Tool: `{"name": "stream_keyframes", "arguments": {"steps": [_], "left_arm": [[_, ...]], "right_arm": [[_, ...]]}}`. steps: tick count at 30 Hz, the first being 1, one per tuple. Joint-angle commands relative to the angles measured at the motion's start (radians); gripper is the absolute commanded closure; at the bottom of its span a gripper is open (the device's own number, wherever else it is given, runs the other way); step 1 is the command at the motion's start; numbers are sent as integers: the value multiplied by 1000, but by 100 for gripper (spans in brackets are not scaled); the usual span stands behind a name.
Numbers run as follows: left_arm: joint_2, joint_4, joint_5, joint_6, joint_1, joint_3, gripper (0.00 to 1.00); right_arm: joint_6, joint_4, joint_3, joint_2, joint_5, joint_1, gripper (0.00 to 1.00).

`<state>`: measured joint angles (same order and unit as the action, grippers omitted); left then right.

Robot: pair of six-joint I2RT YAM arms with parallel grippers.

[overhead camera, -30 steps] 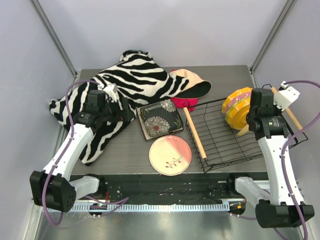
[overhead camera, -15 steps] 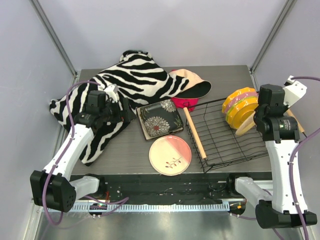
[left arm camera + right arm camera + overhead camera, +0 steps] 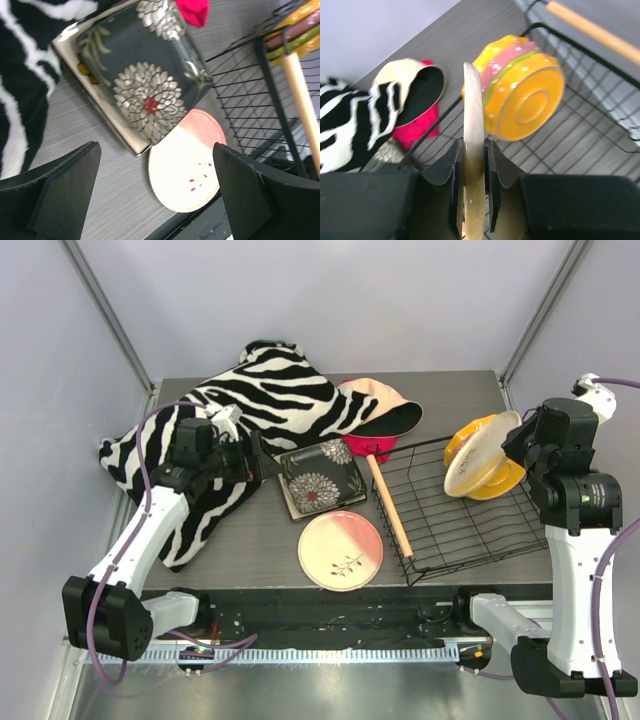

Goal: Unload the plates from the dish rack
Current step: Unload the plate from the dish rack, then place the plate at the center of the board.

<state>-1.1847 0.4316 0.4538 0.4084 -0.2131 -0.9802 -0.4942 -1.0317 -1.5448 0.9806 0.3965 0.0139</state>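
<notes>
My right gripper [image 3: 522,443] [image 3: 474,186] is shut on the rim of a cream plate [image 3: 480,457] [image 3: 473,115] and holds it on edge above the back of the black wire dish rack [image 3: 450,530] [image 3: 600,115]. Behind it, a stack of orange dotted, pink and green plates [image 3: 462,443] [image 3: 522,95] stands in the rack. A dark square flower plate [image 3: 320,480] [image 3: 145,90] and a round pink-cream plate [image 3: 340,550] [image 3: 187,165] lie on the table left of the rack. Above them hangs my left gripper [image 3: 262,465] [image 3: 155,195], open and holding nothing.
A zebra-striped cloth [image 3: 250,400] covers the back left of the table. A peach hat [image 3: 385,405] and a pink item [image 3: 368,448] lie behind the rack. The rack's near wooden handle [image 3: 390,505] [image 3: 300,95] runs beside the plates on the table.
My right gripper has pulled the cream plate away from the orange stack and lifted it up. The left arm has hardly moved.
</notes>
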Motion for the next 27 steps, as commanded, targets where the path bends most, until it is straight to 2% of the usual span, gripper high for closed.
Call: {"name": "stream_keyframes", "arguments": {"steps": [1, 5, 7, 14, 16, 20, 27], "left_arm": [[10, -126, 156, 84, 4, 11, 0], [8, -256, 255, 200, 6, 44, 0], [8, -306, 298, 269, 4, 60, 0], [-9, -459, 339, 386, -22, 77, 0], [-16, -522, 348, 430, -48, 89, 0], [-53, -773, 365, 581, -107, 124, 0], [-162, -886, 344, 639, -207, 106, 1]], "right_arm": [[3, 226, -74, -10, -205, 4, 99], [5, 298, -60, -14, -362, 4, 99], [6, 326, -57, -16, -383, 6, 99], [-40, 424, -20, -29, -574, 4, 99], [-72, 478, 6, -34, -638, 6, 99], [-101, 538, 75, -42, -694, 8, 99], [-199, 694, 189, -51, -847, 18, 99]]}}
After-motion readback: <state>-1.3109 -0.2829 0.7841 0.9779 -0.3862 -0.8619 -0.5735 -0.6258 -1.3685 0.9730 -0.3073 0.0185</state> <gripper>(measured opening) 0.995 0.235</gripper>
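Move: The right hand, clear of the rack, holds the round cream plate by its rim. The waiting left hand is some 47 cm to its left, about 4 cm farther out and 16 cm lower. The yellow plates still racked are almost under the right hand, 5 cm ahead and 27 cm down; the rack's left handle lies 20 cm left, 5 cm back. From the left hand the cream plate is roughly 42 cm right, level fore and aft, 12 cm above; the black square plate lies 12 cm right, 3 cm ahead, 18 cm below. Leftward and slightly forward, about 13 cm, the right hand carries the cream plate towards the left hand, arcing up a little and partly sinking again while it swings some 35 degrees counter-clockwise; its grip on the rim holds. The left hand comes to meet the plate, going right and up with fingers wide open and swinging up and to the right, without touching it yet. ##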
